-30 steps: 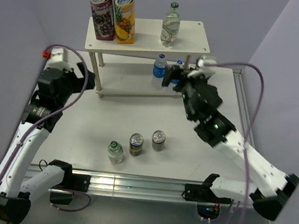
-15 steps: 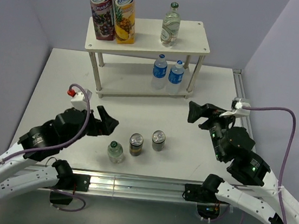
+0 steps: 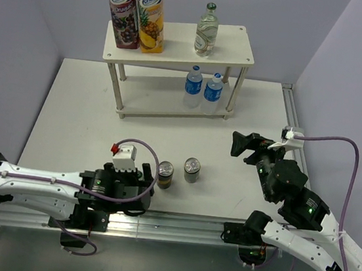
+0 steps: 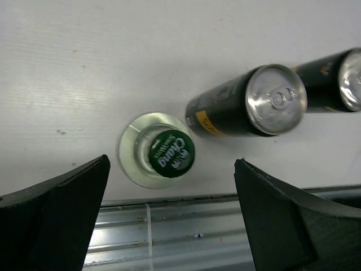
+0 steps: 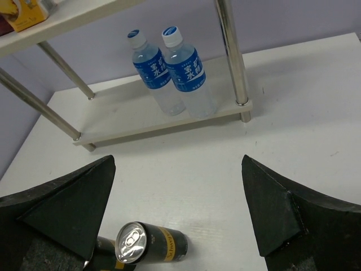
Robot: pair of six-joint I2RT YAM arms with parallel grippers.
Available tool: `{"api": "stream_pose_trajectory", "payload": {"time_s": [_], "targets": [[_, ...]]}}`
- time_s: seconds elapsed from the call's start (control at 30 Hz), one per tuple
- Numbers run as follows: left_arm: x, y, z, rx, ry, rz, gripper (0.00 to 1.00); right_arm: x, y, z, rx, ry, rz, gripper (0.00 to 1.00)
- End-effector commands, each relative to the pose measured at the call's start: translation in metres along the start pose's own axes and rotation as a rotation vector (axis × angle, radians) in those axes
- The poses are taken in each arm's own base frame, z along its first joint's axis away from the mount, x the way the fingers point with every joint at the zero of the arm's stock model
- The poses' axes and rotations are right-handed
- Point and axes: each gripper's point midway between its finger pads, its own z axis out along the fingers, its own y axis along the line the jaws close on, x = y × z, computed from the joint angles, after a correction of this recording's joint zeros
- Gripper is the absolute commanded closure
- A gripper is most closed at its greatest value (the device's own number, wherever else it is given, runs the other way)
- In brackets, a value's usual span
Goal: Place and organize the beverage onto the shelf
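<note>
The cream shelf (image 3: 231, 46) stands at the back. A green-capped bottle (image 3: 206, 31) is on its top board. Two water bottles (image 3: 192, 86) (image 3: 213, 90) stand on its lower board, also in the right wrist view (image 5: 151, 70) (image 5: 189, 73). Two dark cans (image 3: 164, 174) (image 3: 192, 170) stand on the table near the front. My left gripper (image 3: 142, 185) hangs open over a second green-capped bottle (image 4: 167, 152), which shows between the open fingers in the left wrist view (image 4: 172, 161) and is hidden in the top view. My right gripper (image 3: 242, 144) (image 5: 178, 164) is open and empty, facing the shelf.
Two tall Fontana cartons (image 3: 135, 11) stand on the left of the top board. The metal rail (image 4: 197, 231) of the table's near edge lies right below the left gripper. The nearest can (image 4: 254, 104) stands just right of the green-capped bottle.
My right gripper left the second water bottle on the lower board and pulled back toward the near right. My left arm swung down and right, over the green-capped bottle at the front.
</note>
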Motion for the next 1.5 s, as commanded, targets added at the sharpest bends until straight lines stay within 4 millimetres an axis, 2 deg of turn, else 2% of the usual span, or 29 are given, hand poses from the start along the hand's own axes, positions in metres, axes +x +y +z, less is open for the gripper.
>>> {"api": "stream_pose_trajectory", "payload": {"time_s": [0.0, 0.17, 0.27, 0.3, 0.33, 0.4, 0.43, 0.7, 0.97, 1.13, 1.23, 1.33, 1.4, 1.47], "targets": [[-0.020, 0.013, -0.001, -0.087, -0.130, -0.080, 0.01, 0.000, -0.001, -0.001, 0.009, -0.001, 0.011, 0.00], [-0.011, 0.025, 0.003, -0.113, -0.134, -0.102, 0.01, 0.002, -0.001, -0.001, 0.004, -0.002, 0.017, 0.00], [-0.001, 0.023, 0.010, -0.070, -0.121, -0.102, 0.01, 0.001, -0.001, -0.001, 0.006, -0.002, 0.018, 0.00], [0.004, 0.028, 0.014, -0.069, -0.117, -0.091, 0.01, 0.002, -0.001, -0.001, 0.007, -0.002, 0.017, 0.00], [0.008, 0.022, 0.017, -0.043, -0.112, -0.100, 0.01, 0.002, -0.001, -0.001, 0.005, -0.001, 0.018, 0.00], [0.017, 0.024, 0.023, -0.039, -0.106, -0.087, 0.01, 0.004, -0.001, 0.001, 0.008, 0.004, 0.016, 0.00], [0.020, 0.018, 0.025, -0.014, -0.101, -0.093, 0.01, 0.005, 0.000, 0.001, 0.009, 0.005, 0.016, 0.00], [0.043, 0.018, 0.045, -0.009, -0.105, -0.049, 0.01, 0.010, -0.001, 0.005, 0.025, 0.018, 0.001, 0.00], [0.053, 0.039, 0.061, -0.075, -0.155, -0.027, 0.01, 0.014, 0.001, 0.007, 0.029, 0.030, -0.012, 0.00], [0.045, 0.040, 0.063, -0.106, -0.215, -0.024, 0.01, 0.017, 0.004, 0.010, 0.027, 0.037, -0.021, 0.00], [0.045, 0.040, 0.065, -0.120, -0.231, -0.004, 0.04, 0.017, 0.004, 0.010, 0.027, 0.038, -0.025, 0.00], [0.046, 0.041, 0.068, -0.140, -0.241, 0.005, 0.12, 0.017, 0.004, 0.010, 0.026, 0.036, -0.026, 0.00], [0.046, 0.042, 0.070, -0.152, -0.246, 0.008, 0.21, 0.017, 0.004, 0.010, 0.025, 0.037, -0.029, 0.00], [0.045, 0.041, 0.070, -0.153, -0.249, 0.017, 0.38, 0.016, 0.004, 0.010, 0.026, 0.035, -0.030, 0.00]]}}
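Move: The green-capped soda bottle stands about 3 cm ahead of the left hand and 1 cm to its left, its middle some 11 cm below the hand. The nearer can is about 7 cm ahead and 8 cm right of that hand, roughly 13 cm down; the farther can is some 10 cm ahead and 17 cm right, at the same height as the nearer. From the idle right hand the bottle lies about 34 cm left, 7 cm back and 28 cm below. Around the green-capped soda bottle the left hand comes down with open fingers, about 10 cm in all, swaying some 2 cm left and partly back on the way, then easing about 2 cm forward as it levels by roughly 10 degrees and turns slightly counter-clockwise. Only at the end do the fingers start to close, from both sides of the bottle's body, and come onto it. The right hand sinks about 2 cm, open and empty. ##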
